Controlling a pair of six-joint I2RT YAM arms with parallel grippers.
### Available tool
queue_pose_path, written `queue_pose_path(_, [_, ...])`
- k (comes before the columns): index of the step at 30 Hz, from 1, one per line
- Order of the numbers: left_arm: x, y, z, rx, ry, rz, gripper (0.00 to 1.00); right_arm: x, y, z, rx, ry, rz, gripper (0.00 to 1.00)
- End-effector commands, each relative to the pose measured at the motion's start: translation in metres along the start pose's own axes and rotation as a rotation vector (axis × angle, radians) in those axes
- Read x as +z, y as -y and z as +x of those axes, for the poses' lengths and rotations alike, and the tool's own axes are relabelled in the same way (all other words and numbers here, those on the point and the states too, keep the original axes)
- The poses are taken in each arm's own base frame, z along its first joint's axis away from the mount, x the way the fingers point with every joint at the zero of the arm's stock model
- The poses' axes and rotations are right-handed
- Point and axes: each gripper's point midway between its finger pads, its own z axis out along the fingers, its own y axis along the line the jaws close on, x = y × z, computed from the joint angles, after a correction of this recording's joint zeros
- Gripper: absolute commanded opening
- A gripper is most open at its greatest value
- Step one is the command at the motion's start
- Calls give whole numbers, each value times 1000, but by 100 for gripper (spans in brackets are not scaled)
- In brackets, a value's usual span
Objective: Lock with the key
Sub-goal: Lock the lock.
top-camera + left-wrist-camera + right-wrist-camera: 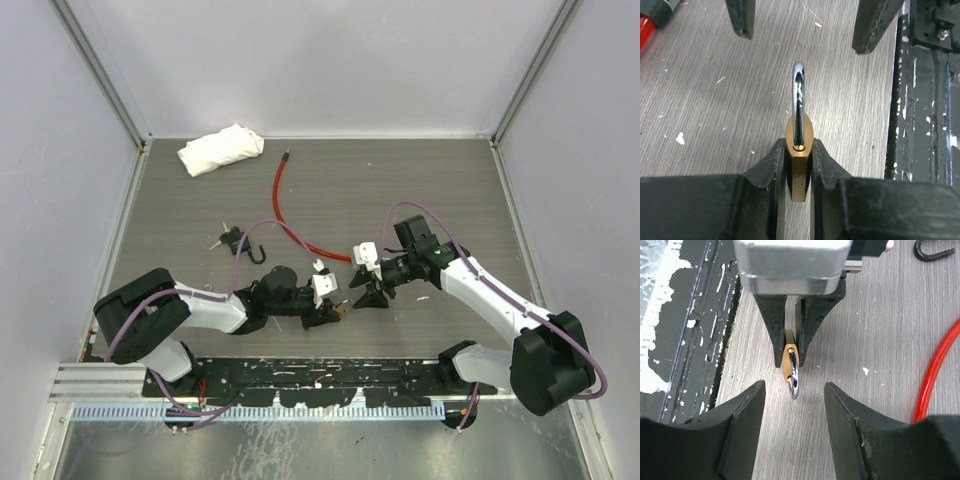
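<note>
A brass padlock with a silver shackle is pinched by its body between the pads of my left gripper, just above the table near the front edge. My left gripper is shut on it. The shackle points toward my right gripper, which stands open a short way off with nothing between its fingers. From the right wrist, the padlock sticks out from between the left fingers. A small black bunch that looks like keys lies left of centre, away from both grippers.
A red cable curves across the middle of the table, and its edge shows in the right wrist view. A black hook lies beside the bunch. A white cloth sits at the back left. The black base rail runs along the front.
</note>
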Motion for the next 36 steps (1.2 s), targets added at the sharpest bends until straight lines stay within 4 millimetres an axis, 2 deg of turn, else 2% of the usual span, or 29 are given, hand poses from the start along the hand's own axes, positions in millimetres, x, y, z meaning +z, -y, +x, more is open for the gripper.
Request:
queue_pose_path(1, [2,-5,-27,104,26,-5,0,2,7,-4,13,-1,0,53])
queue_pose_path(11, [6,-7,-16,138,13,1,0,24,3,23,65,-72,-61,40])
queue_pose_path(15, [7,-7,-10,138,11,5,0,30,1,24,54,-70,-75,28])
queue_pose_path(18, [6,-6,-8,149,22,4,0,31,2,22,49,-63,-78,14])
queue_pose_path(20, [4,-7,-4,156,25,-1,0,31,1,21,44,-56,-80,9])
queue_pose_path(29, [2,-7,6,159,25,-8,0,36,-1,27,58,-70,-102,12])
queue_pose_path(36, [1,-8,12,162,27,-10,0,42,-5,28,40,-94,-118,7])
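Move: Just under the right fingertips, about 2 cm down, 1 cm to the left and 1 cm nearer the base, is the shackle of the padlock whose brass body the left hand already holds; from the left hand that shackle sticks out some 3 cm to the right. The red tube's metal end lies on the table about 11 cm ahead of the right hand and 7 cm to its right; the black hooked piece lies some 14 cm ahead and 24 cm left. Sinking about 4 cm onto the padlock's shackle, the right hand narrows its open fingers on the way, tips them slightly further down, then shuts them to pinch the shackle's outer end while easing 1.5 cm left, towards the left hand. The left hand keeps its grip on the brass body throughout, lowering some 2 cm and shifting about 1 cm left. ##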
